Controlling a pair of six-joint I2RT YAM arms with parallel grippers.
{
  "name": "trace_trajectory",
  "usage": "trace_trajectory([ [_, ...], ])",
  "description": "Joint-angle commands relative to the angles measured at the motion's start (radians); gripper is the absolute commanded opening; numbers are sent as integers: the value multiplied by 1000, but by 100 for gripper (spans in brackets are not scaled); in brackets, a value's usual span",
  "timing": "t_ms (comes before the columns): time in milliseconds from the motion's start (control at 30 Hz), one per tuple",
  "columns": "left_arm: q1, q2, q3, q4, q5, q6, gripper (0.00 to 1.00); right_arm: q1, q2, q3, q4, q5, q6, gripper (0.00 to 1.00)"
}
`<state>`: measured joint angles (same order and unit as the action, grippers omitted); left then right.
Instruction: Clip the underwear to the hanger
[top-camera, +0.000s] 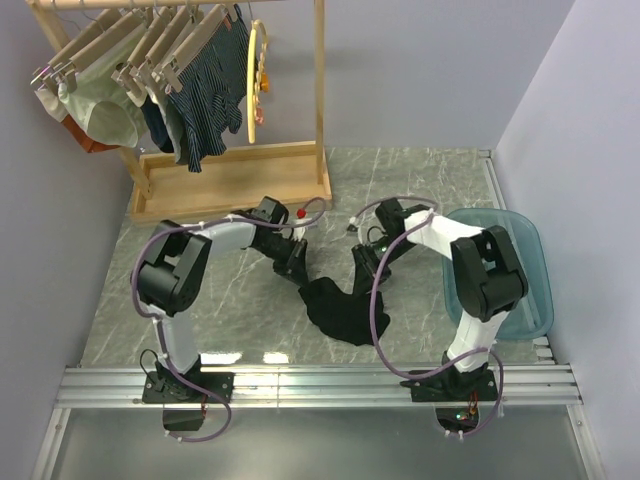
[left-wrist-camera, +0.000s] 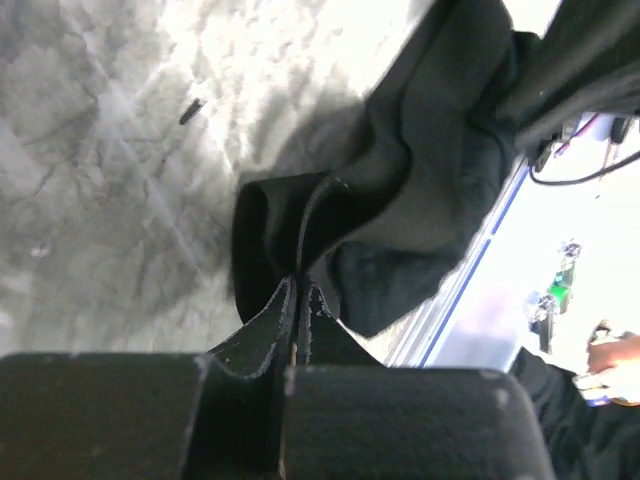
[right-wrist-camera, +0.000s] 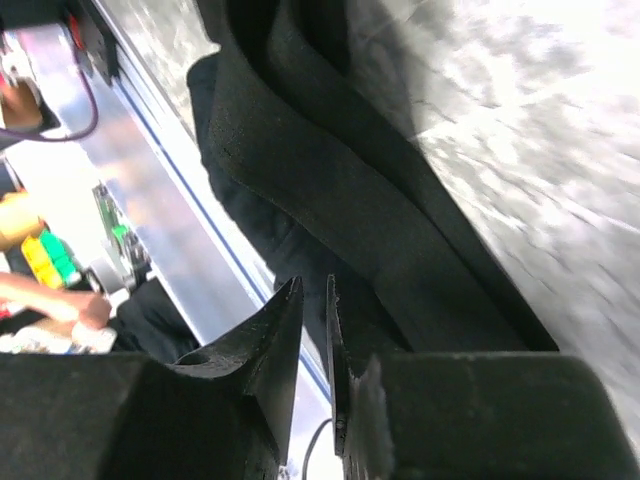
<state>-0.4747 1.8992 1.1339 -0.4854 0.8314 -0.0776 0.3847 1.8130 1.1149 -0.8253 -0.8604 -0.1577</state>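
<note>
The black underwear (top-camera: 340, 310) lies crumpled on the marble table between my two arms. My left gripper (top-camera: 297, 270) is at its left upper corner, and in the left wrist view the left gripper (left-wrist-camera: 302, 285) is shut on a fold of the underwear (left-wrist-camera: 420, 180). My right gripper (top-camera: 362, 262) is at the right upper corner. In the right wrist view the right gripper (right-wrist-camera: 314, 285) shows jaws a narrow slit apart beside the waistband of the underwear (right-wrist-camera: 330, 190); whether cloth is pinched does not show. The yellow hanger (top-camera: 257, 85) hangs on the rack at the back.
A wooden rack (top-camera: 240, 180) stands at the back left with beige clip hangers, dark striped shorts (top-camera: 205, 90) and pale green underwear (top-camera: 100, 115). A blue bin (top-camera: 530, 290) sits at the right edge, beside the right arm. An aluminium rail runs along the near edge.
</note>
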Motion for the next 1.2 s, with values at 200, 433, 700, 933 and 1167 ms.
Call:
trace_trajectory([
  [200,-77,-333,202,-126,-202,373,0,-147,-231,128,43,104,14,34],
  [433,-291,-630,-80,-154,-501,749,0,-187,-276,188,20,158,-75,55],
  [700,-311,-681,-301,-154,-543,812,0,-172,-224,93,89,117,-146,65],
  [933,-269,-625,-318,-136,-511,792,0,-106,-213,28,81,72,-408,64],
  [1167,-217,-588,-309,-122,-469,814,0,-11,-230,-17,163,158,-519,67],
])
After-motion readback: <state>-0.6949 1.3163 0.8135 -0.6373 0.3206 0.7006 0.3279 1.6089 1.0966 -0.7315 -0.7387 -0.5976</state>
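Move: The black underwear lies between the hands. Its upper-left corner is already in the left fingers; its middle is about 10 cm right, 7 cm back and 2 cm below that hand. The bare table where that corner goes is roughly 5 cm back and 8 cm left. From the right hand, at the cloth's far right edge, the middle is some 5 cm back, 4 cm left and 2 cm lower; the blue bin is around 33 cm right and 5 cm ahead. The underwear's corner, kept pinched in the left fingers, is swung up about 16 cm and slightly forward, then down, back and left past its starting spot, the wrist turning some 60 degrees so the fingers point more steeply down. The right hand opens and goes forward, up and a little right, away from the cloth, then comes partway down and back, fingers still open. ##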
